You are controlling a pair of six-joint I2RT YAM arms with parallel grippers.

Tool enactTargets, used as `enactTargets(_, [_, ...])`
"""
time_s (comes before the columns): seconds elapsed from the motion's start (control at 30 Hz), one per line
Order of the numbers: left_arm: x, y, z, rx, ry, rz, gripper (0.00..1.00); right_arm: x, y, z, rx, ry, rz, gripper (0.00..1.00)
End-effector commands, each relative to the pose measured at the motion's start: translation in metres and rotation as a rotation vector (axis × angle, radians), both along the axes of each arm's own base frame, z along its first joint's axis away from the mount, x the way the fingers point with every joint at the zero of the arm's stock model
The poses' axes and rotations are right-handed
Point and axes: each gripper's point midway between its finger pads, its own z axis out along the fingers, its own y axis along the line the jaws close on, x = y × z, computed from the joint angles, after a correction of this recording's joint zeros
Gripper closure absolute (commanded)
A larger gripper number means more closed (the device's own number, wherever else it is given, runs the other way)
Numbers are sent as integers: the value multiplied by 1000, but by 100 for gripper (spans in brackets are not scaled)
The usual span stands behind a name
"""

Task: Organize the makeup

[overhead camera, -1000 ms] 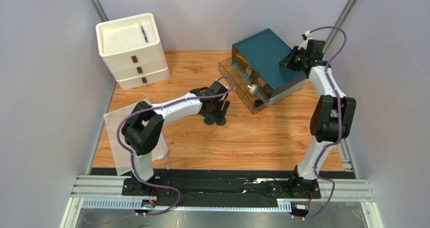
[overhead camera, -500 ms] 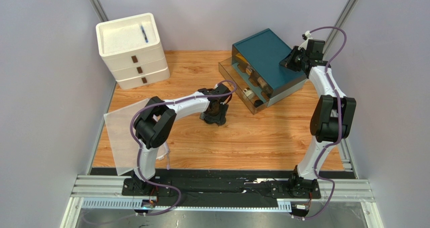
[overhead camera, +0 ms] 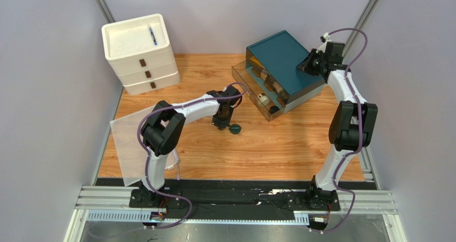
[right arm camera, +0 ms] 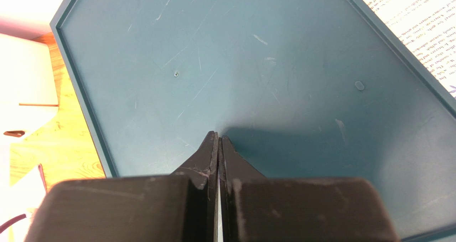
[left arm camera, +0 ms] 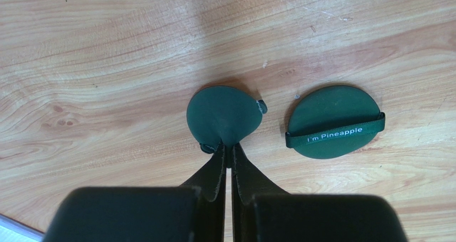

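Two dark green round compacts lie on the wooden table. My left gripper (left arm camera: 229,148) is shut on the near edge of the plain one (left arm camera: 225,115), low over the table. The other (left arm camera: 334,121), with an "I'm Pineapple" strap, lies free just to its right and shows in the top view (overhead camera: 234,128) beside my left gripper (overhead camera: 221,121). Several beige bottles and jars lie in the open clear drawer (overhead camera: 256,97) of the teal box (overhead camera: 281,57). My right gripper (right arm camera: 218,138) is shut and empty over the teal lid (right arm camera: 257,65), at the box's right end in the top view (overhead camera: 314,65).
A white stack of drawers (overhead camera: 140,52) stands at the back left with a blue pen (overhead camera: 152,36) in its top tray. A translucent sheet (overhead camera: 126,146) lies at the left front edge. Grey walls close both sides.
My left gripper has shifted slightly left and back, uncovering the strapped green compact on the table beside it. The right arm has not moved.
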Motion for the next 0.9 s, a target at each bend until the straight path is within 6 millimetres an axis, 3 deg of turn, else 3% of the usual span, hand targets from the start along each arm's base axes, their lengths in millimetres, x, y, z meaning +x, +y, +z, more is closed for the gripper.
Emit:
enactTargets(0.0, [26,-32,35,-114,-120,-31,100,-132,4,-179,-55,710,12,100])
enactTargets(0.27, [56,-46,111,-204,-304,-35,100,-133,4,-178,-56,708,13,100])
enactTargets(0.4, [79,-67,162,-309,-433,-52,100,-132,4,-179,-56,710,12,100])
enactTargets(0.47, [88,-76,173,-351,-460,-53,100,-132,4,-178,-54,709,13,100])
enactTargets(0.5, [97,-82,188,-392,-494,-48,100,-132,4,-178,-54,707,12,100])
enactTargets(0.57, [107,-94,188,-439,-483,-47,100,-132,4,-178,-53,708,13,100])
enactTargets(0.63, [120,-104,203,-495,-498,-27,100,-133,4,-178,-53,711,14,100])
enactTargets(0.67, [126,-110,190,-495,-470,-24,100,-133,4,-178,-55,711,14,100])
enactTargets(0.7, [134,-115,202,-522,-485,-19,100,-134,4,-178,-56,711,15,100])
enactTargets(0.73, [137,-119,201,-540,-472,-4,100,-134,4,-178,-58,710,16,100])
enactTargets(0.77, [145,-123,186,-547,-443,1,100,-134,4,-178,-56,712,17,100])
enactTargets(0.8, [152,-128,198,-579,-460,3,100,-135,4,-178,-58,712,16,100])
enactTargets(0.87, [164,-138,195,-624,-440,13,100,-134,3,-178,-59,711,15,100])
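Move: The left fingers are already shut on the near edge of one green puff lying on the table. The organizer's open clear drawer, where it is taken, has its middle about 16 cm ahead, 14 cm right and a couple of centimetres higher. In the drawer, a white jar sits some 11 cm ahead and 16 cm right, a black jar 7 ahead and 20 right. The second puff is 5 cm right, level. From the right hand the drawer lies about 16 cm left, 5 back, 12 below. Keeping its pinch on the puff's edge, the left hand lifts it off the table, climbing about 21 cm while swinging forward and right, away from the second puff, until it is high over the open drawer. The climb eases off at the end, and the wrist tilts some 40 degrees on the way, so the fingers lean forward and to the right. ##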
